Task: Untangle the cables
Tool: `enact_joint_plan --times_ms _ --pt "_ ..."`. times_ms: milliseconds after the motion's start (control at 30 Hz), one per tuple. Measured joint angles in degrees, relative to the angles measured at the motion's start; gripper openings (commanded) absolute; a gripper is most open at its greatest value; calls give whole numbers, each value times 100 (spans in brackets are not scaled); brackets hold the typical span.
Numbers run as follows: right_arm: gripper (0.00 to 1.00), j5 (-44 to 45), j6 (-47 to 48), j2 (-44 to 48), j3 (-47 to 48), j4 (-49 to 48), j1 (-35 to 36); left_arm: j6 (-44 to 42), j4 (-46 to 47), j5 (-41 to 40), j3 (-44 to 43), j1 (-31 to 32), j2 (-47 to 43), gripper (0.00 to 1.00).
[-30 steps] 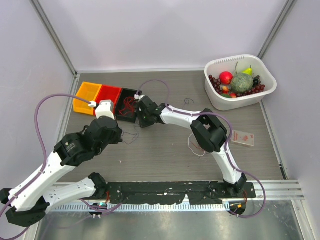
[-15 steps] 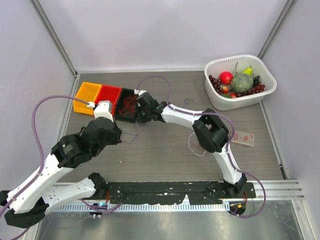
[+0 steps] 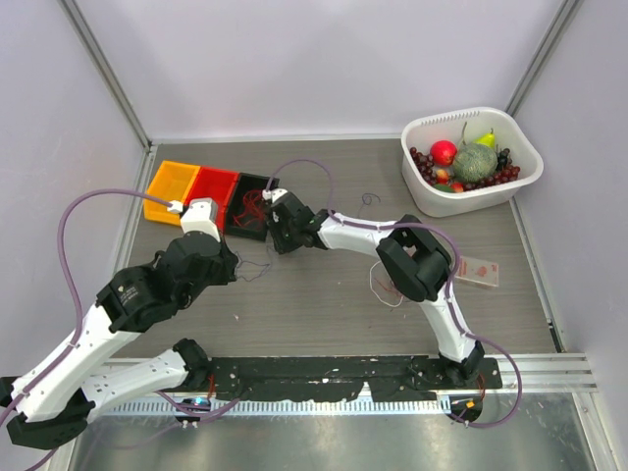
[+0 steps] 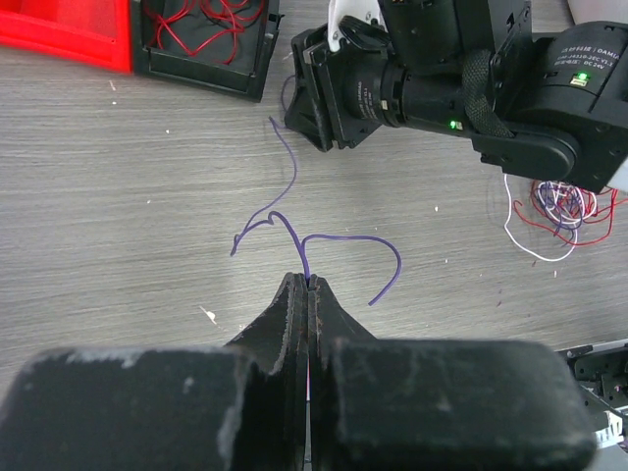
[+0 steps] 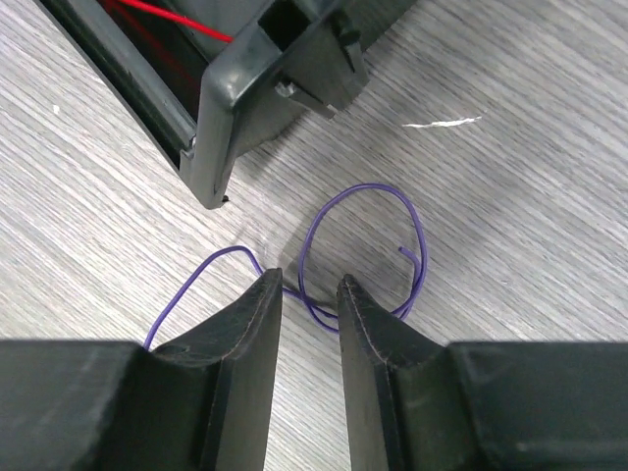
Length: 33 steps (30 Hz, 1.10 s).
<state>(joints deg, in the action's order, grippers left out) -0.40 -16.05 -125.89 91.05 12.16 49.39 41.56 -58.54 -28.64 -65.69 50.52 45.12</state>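
The cables (image 3: 385,285) lie in a small tangle of red, white and dark strands under my right arm, also seen as the tangle (image 4: 564,201) at the right edge of the left wrist view. A loose thin purple wire (image 4: 294,231) curls on the table. My left gripper (image 4: 308,283) is shut on it at the middle. My right gripper (image 5: 310,285) is open, its jaws straddling a loop of the purple wire (image 5: 365,240) beside the black bin's corner. From above, the right gripper (image 3: 275,234) sits just right of the left gripper (image 3: 240,267).
An orange bin (image 3: 169,188), a red bin (image 3: 211,184) and a black bin (image 3: 238,218) holding red wires (image 4: 211,15) stand in a row at the back left. A white basket (image 3: 525,172) of fruit is at the back right. A small packet (image 3: 476,270) lies right of my right arm.
My right gripper's jaws have widened and it is still by the black bin's corner. My left arm has drawn a little to the left, still shut on the purple wire.
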Motion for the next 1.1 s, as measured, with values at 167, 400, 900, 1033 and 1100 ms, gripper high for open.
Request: enact_joint_plan --times_ms 167,400,900,1033,1100 --pt "27 450 297 15 -4 111 122 0 2 0 0 0 2 0" --pt "1 979 354 15 37 365 232 0 0 0 0 0 2 0" --pt "1 -800 -1996 1405 -520 898 -743 358 -446 -741 -44 0 0 0" --pt "1 -2033 -4057 2702 -1633 -789 -2094 697 -776 -1097 -44 0 -11 0" --pt "1 -2361 -4955 3126 -1915 -1491 -2756 866 -953 -1252 -44 0 -35 0"
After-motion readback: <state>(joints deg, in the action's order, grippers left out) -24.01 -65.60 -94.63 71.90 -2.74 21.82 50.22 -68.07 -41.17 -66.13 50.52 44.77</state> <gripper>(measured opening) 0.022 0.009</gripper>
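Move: The blue cable piece I want lies on the table almost between my right hand's open fingers, about 1 cm to the right and 1 cm below. From that hand, the black bin is about 10 cm ahead and 6 cm left; the cable's loose coil is some 12 cm ahead and 20 cm right, and the red-white tangle roughly 8 cm back and 27 cm right. From my left hand, already holding the cable, that piece is about 15 cm ahead, 8 cm right and 25 cm below. I ease my right hand a couple of centimetres right, low over the table, tilting it as its fingers shut on the blue cable. Then I sweep it fast up, right and somewhat forward, away from the black bin, rising about 22 cm as the wrist rolls and the fingers lift towards level. Late on, my left hand keeps its pinch and swings about 5 cm left. ##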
